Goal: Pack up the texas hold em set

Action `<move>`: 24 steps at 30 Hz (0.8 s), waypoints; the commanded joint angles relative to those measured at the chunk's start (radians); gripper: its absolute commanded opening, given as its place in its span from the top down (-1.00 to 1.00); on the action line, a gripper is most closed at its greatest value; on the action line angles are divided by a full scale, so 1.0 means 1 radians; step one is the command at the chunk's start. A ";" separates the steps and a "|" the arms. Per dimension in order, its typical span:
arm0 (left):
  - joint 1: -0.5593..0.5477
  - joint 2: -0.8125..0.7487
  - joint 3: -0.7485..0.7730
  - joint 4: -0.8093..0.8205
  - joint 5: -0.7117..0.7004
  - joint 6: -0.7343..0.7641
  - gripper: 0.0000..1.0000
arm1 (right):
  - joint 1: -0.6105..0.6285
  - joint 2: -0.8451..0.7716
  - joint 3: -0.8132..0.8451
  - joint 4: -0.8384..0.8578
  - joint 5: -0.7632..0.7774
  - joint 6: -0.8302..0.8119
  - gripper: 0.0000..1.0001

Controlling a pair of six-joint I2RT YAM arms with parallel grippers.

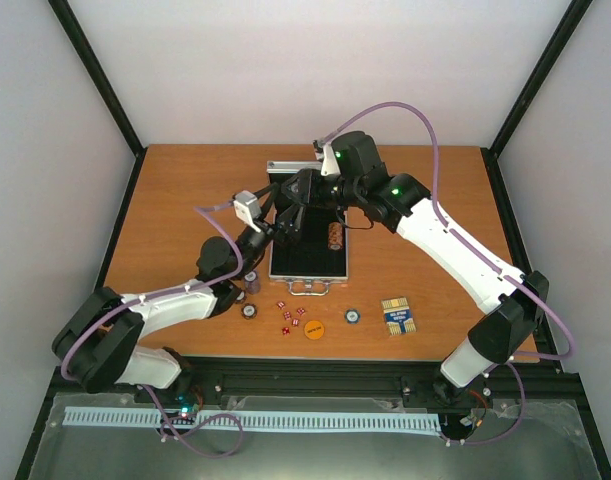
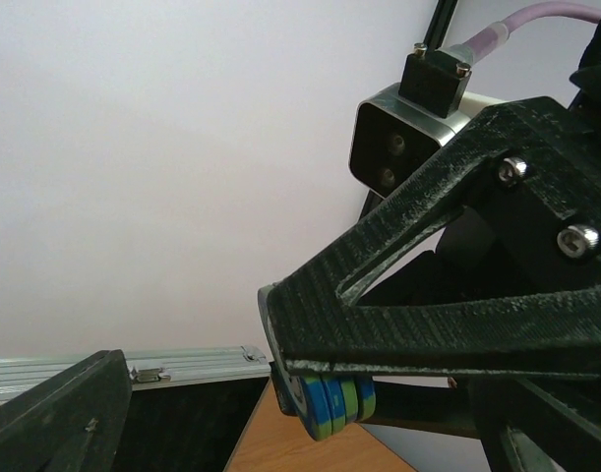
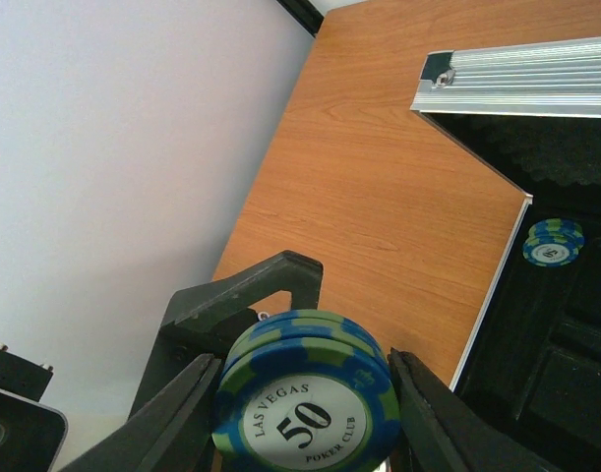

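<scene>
In the right wrist view my right gripper (image 3: 302,369) is shut on a short stack of blue-green striped poker chips (image 3: 305,418), held by the rim above the table left of the open silver case (image 1: 307,262). The left wrist view shows that stack (image 2: 331,401) edge-on between my left gripper's (image 2: 300,438) wide-open fingers. In the top view the left gripper (image 1: 272,230) meets the right gripper (image 1: 289,222) at the case's left side. Inside the case lie blue chips (image 3: 553,242) and a reddish chip row (image 1: 335,237).
The case lid (image 1: 295,168) stands open at the back. In front of the case lie several red dice (image 1: 290,316), an orange disc (image 1: 314,328), a loose chip (image 1: 354,316) and the blue-yellow card deck (image 1: 396,316). More chips (image 1: 249,311) sit by the left arm.
</scene>
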 commanded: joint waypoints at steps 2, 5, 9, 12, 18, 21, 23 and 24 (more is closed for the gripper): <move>0.003 0.016 0.070 0.089 -0.019 -0.019 -0.89 | 0.004 -0.010 0.019 -0.004 -0.023 -0.015 0.80; 0.003 0.039 0.082 0.109 -0.021 -0.026 -0.82 | 0.005 -0.013 0.018 -0.006 -0.024 -0.018 0.80; 0.003 0.059 0.095 0.125 -0.039 -0.040 -0.57 | 0.007 -0.014 0.018 -0.013 -0.023 -0.021 0.80; 0.003 0.062 0.099 0.126 -0.061 -0.041 -0.43 | 0.010 -0.015 0.012 -0.017 -0.024 -0.023 0.80; 0.003 0.045 0.104 0.104 -0.098 -0.020 -0.32 | 0.012 -0.018 -0.003 -0.016 -0.024 -0.026 0.80; 0.005 0.043 0.114 0.095 -0.101 -0.004 -0.25 | 0.011 -0.020 -0.016 -0.015 -0.028 -0.025 0.80; 0.007 0.044 0.125 0.087 -0.103 0.005 -0.20 | 0.011 -0.023 -0.025 -0.015 -0.028 -0.026 0.80; 0.007 0.045 0.131 0.082 -0.100 0.012 -0.16 | 0.012 -0.024 -0.030 -0.014 -0.028 -0.025 0.80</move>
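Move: The blue-green chip stack is in the air, in the right hand's grip, right at that hand's finger pads. From the left hand it lies about 2 cm ahead, 2 cm to the right and 1 cm higher. The open case sits some 30 cm below, its middle about 11 cm ahead and 4 cm right of the left hand. Inside it the brown chip stack is roughly 15 cm ahead and 11 cm right, the packed blue chips about 18 cm ahead and 2 cm left. The blue-green chip stack stays in the right hand's unchanged grip, practically still above the case, while the left hand eases forward about 1.5 cm to bring its fingers around it. The left fingers, wide open to begin with, close by somewhat over a third; whether they touch the chips yet can't be seen. ##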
